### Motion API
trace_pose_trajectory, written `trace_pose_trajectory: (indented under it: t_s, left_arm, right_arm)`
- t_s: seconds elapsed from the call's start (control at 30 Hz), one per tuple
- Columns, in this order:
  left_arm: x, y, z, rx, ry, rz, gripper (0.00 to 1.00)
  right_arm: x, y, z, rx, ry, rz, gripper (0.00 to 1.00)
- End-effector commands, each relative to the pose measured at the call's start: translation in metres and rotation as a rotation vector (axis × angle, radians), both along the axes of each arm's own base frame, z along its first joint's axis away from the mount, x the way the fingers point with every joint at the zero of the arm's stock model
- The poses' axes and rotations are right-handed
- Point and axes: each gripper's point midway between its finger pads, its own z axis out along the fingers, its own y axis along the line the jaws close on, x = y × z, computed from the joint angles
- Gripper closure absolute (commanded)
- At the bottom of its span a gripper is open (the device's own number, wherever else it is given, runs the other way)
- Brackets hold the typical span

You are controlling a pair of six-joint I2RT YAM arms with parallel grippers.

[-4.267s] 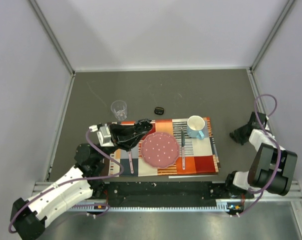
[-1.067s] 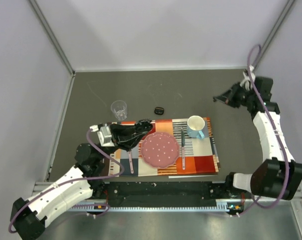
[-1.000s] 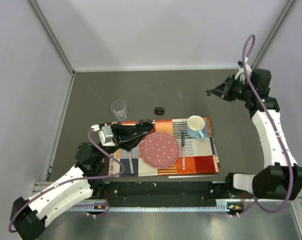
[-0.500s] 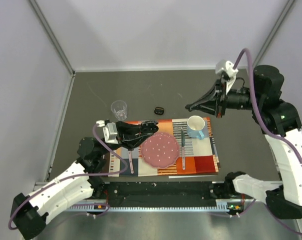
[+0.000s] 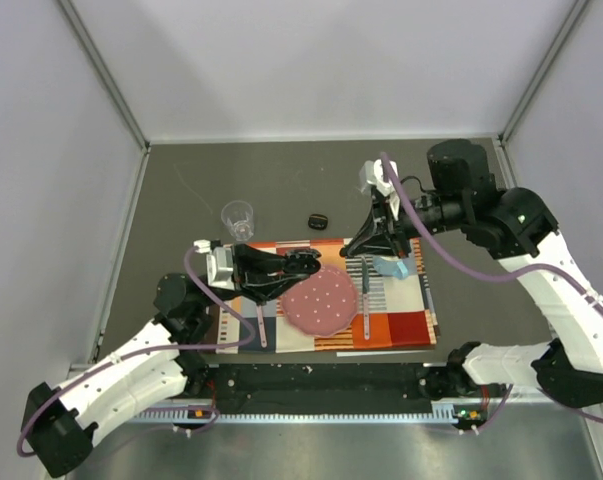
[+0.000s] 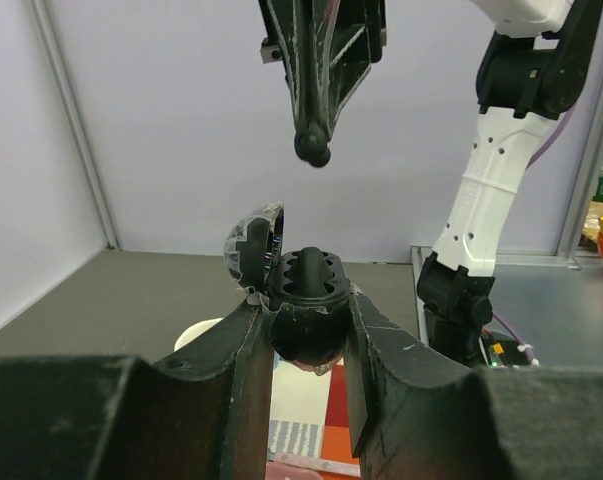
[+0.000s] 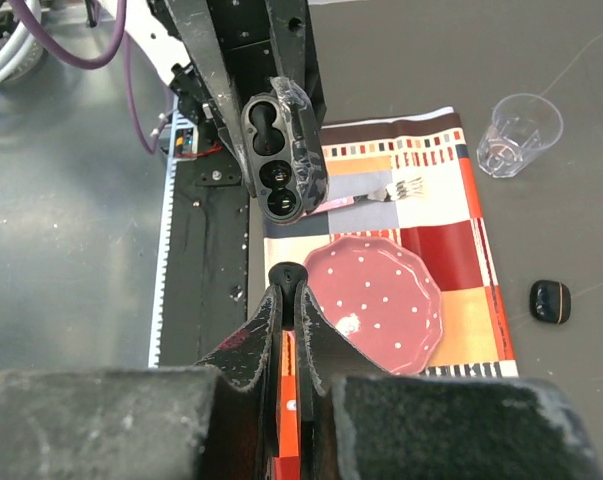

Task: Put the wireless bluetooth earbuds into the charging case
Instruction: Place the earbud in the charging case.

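Observation:
My left gripper (image 6: 307, 322) is shut on the charging case (image 6: 306, 345), a small black rounded shell held above the placemat with its lid (image 6: 251, 248) swung open. The right wrist view looks down into the case (image 7: 281, 150) and its dark sockets. My right gripper (image 7: 286, 290) is shut on one earbud (image 7: 286, 275), a tiny glossy black bud pinched at the fingertips. From the left wrist view this earbud (image 6: 313, 148) hangs a short way above the open case, not touching it. A small black piece (image 5: 319, 220) lies on the grey table beyond the mat; I cannot tell whether it is the other earbud.
A checked placemat (image 5: 411, 325) carries a pink dotted plate (image 5: 321, 302), a fork (image 5: 261, 328), a knife (image 5: 364, 305) and a blue mug (image 5: 393, 266) partly hidden by the right arm. A clear glass (image 5: 238, 217) stands behind the mat at the left.
The right arm has swung from the far right side to the middle, bringing its shut fingertips up over the case. The left gripper with the case has shifted slightly right.

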Motion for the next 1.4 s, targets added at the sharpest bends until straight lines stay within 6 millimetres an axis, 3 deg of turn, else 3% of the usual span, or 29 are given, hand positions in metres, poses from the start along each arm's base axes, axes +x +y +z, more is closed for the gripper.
trace_pose_trajectory:
  t_s: [0.0,0.37,1.37]
  left_arm:
    - [-0.014,0.002,0.033,-0.062,-0.078,-0.063,1.0]
    - [-0.014,-0.006,0.03,-0.05,-0.062,-0.112,1.0]
    - [-0.016,-0.01,0.03,-0.051,-0.066,-0.148,1.0]
  right_arm:
    - [-0.009,0.004,0.02,0.03,-0.105,0.049,1.0]
    - [-0.035,0.019,0.022,0.043,-0.125,0.167,1.0]
    - [-0.021,0.053,-0.001,-0.01,-0.105,0.208,1.0]
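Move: The right hand's shut fingers hold the earbud; the open charging case lies about 7 cm to its left, 1 cm back and 4 cm lower, gripped by the left hand. Far beneath, some 33 cm down, the plate sits about 9 cm ahead and 3 cm left of the right hand, and the mug stands roughly 18 cm ahead and 12 cm right. From the left hand the earbud is about 8 cm to the right, 1 cm ahead and 4 cm higher. The earbud, still pinched in the right fingers, is brought to the mouth of the case's nearer well, touching or nearly touching its rim. The right hand travels about 4 cm left, first drawing back 3 cm, then easing forward slightly as it sinks some 2 cm, turning 10 degrees counter-clockwise. The left hand keeps its grip and brings the case 1.5 cm right and 1 cm back, turning clockwise. ##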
